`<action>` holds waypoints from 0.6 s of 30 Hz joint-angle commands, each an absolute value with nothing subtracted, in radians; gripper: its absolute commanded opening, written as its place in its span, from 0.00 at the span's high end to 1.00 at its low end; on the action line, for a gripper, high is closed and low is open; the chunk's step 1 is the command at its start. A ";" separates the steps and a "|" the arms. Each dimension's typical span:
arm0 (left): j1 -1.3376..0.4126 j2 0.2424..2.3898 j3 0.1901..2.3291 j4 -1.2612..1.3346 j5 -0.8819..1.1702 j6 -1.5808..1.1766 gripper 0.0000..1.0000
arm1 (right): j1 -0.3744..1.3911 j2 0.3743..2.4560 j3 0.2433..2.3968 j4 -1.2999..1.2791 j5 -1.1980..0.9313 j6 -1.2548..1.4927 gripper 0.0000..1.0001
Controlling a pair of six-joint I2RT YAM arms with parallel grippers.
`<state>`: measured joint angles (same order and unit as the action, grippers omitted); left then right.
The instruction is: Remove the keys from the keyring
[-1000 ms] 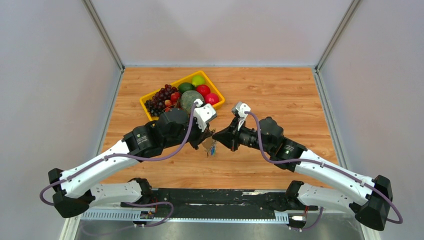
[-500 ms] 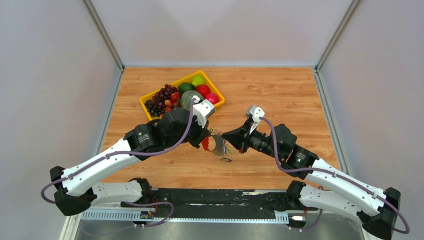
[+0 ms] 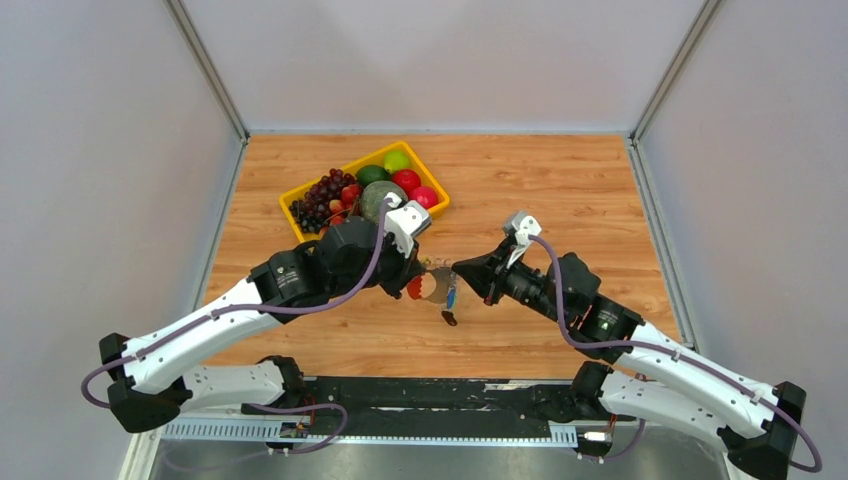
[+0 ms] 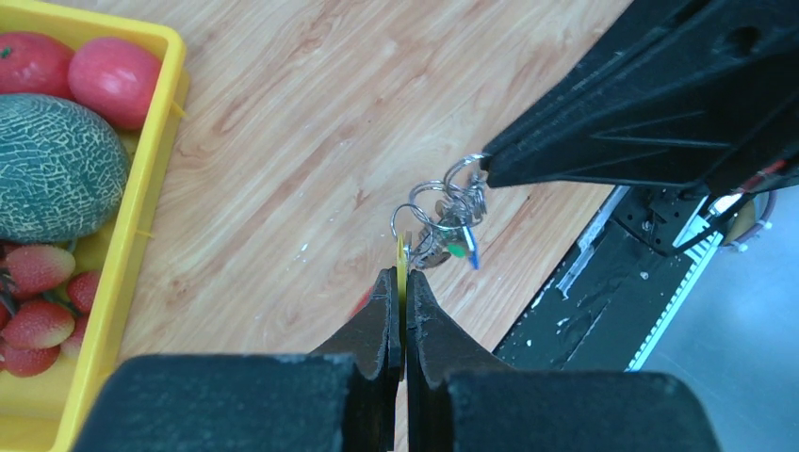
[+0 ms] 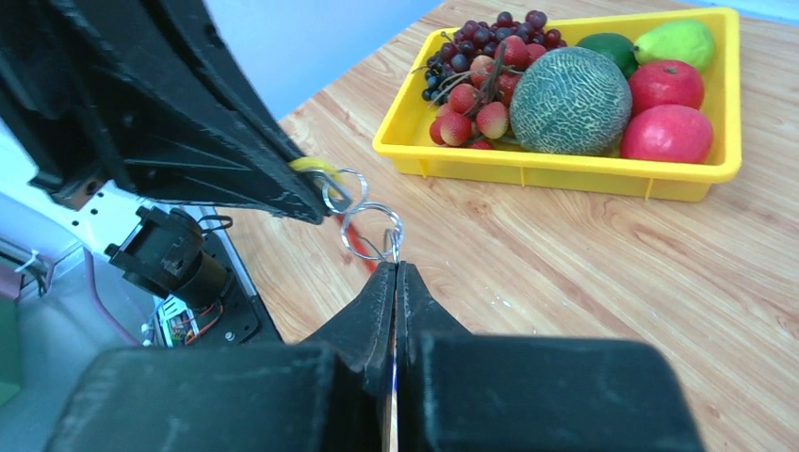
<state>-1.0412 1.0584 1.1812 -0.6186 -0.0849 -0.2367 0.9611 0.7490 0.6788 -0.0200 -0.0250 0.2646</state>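
Observation:
The keyring [image 3: 436, 284] hangs stretched between my two grippers above the table. Its silvery rings [image 4: 438, 209] show in the left wrist view, with a green key [image 4: 456, 250] and a blue key [image 4: 472, 254] hanging under them. The red tag [image 3: 415, 289] hangs below my left fingers. My left gripper [image 4: 403, 275] is shut on the yellow key [image 4: 402, 254]. My right gripper [image 5: 396, 266] is shut on one ring [image 5: 372, 229] of the bunch. A dark key [image 3: 449, 318] sits below the bunch; I cannot tell whether it hangs or lies on the table.
A yellow fruit tray [image 3: 437, 187] with a melon [image 3: 378, 198], grapes, apples and strawberries stands behind my left gripper. Grey walls close in the table's left, right and back. The black base rail runs along the near edge.
My right gripper has pulled to the right, away from the left one, drawing the bunch out between them. The left arm has hardly moved.

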 commanded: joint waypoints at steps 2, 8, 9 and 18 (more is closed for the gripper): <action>-1.043 1.004 1.177 -0.574 -0.149 -0.232 1.00 | 0.963 0.703 0.653 -0.058 0.164 0.347 1.00; -1.044 1.028 1.169 -0.584 -0.120 -0.236 1.00 | 0.963 0.606 0.576 -0.011 0.212 0.392 1.00; -1.043 1.028 1.165 -0.576 -0.116 -0.231 1.00 | 0.962 0.601 0.572 -0.009 0.185 0.380 1.00; -1.043 1.004 1.149 -0.497 -0.001 -0.128 1.00 | 0.962 0.613 0.579 -0.009 -0.074 0.279 0.55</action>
<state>-1.0447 1.0416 1.1492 -0.5854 -0.0753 -0.1967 0.9615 0.6140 0.5747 -0.0120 0.0154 0.3252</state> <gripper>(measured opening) 0.018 0.450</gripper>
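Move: The keyring's chain of rings is stretched between the hands, its middle about 3 cm left of the right fingers, level fore and aft and a centimetre below. From the left hand, gripping its other end, it lies 3 cm right, likewise level and 1 cm lower. Counted from the right hand, the red-edged opener hangs 4 cm left, 3 back and 4 below; the melon sits some 15 left, 19 ahead and 22 down. The keyring's outer end, already pinched in the right fingers, is pulled to the right, away from the left hand, by about 3 cm, with a slight clockwise turn of the right wrist. The right fingers then open to nearly half and let go, and that hand eases about a centimetre back and left. The left hand keeps its grip nearly still. ##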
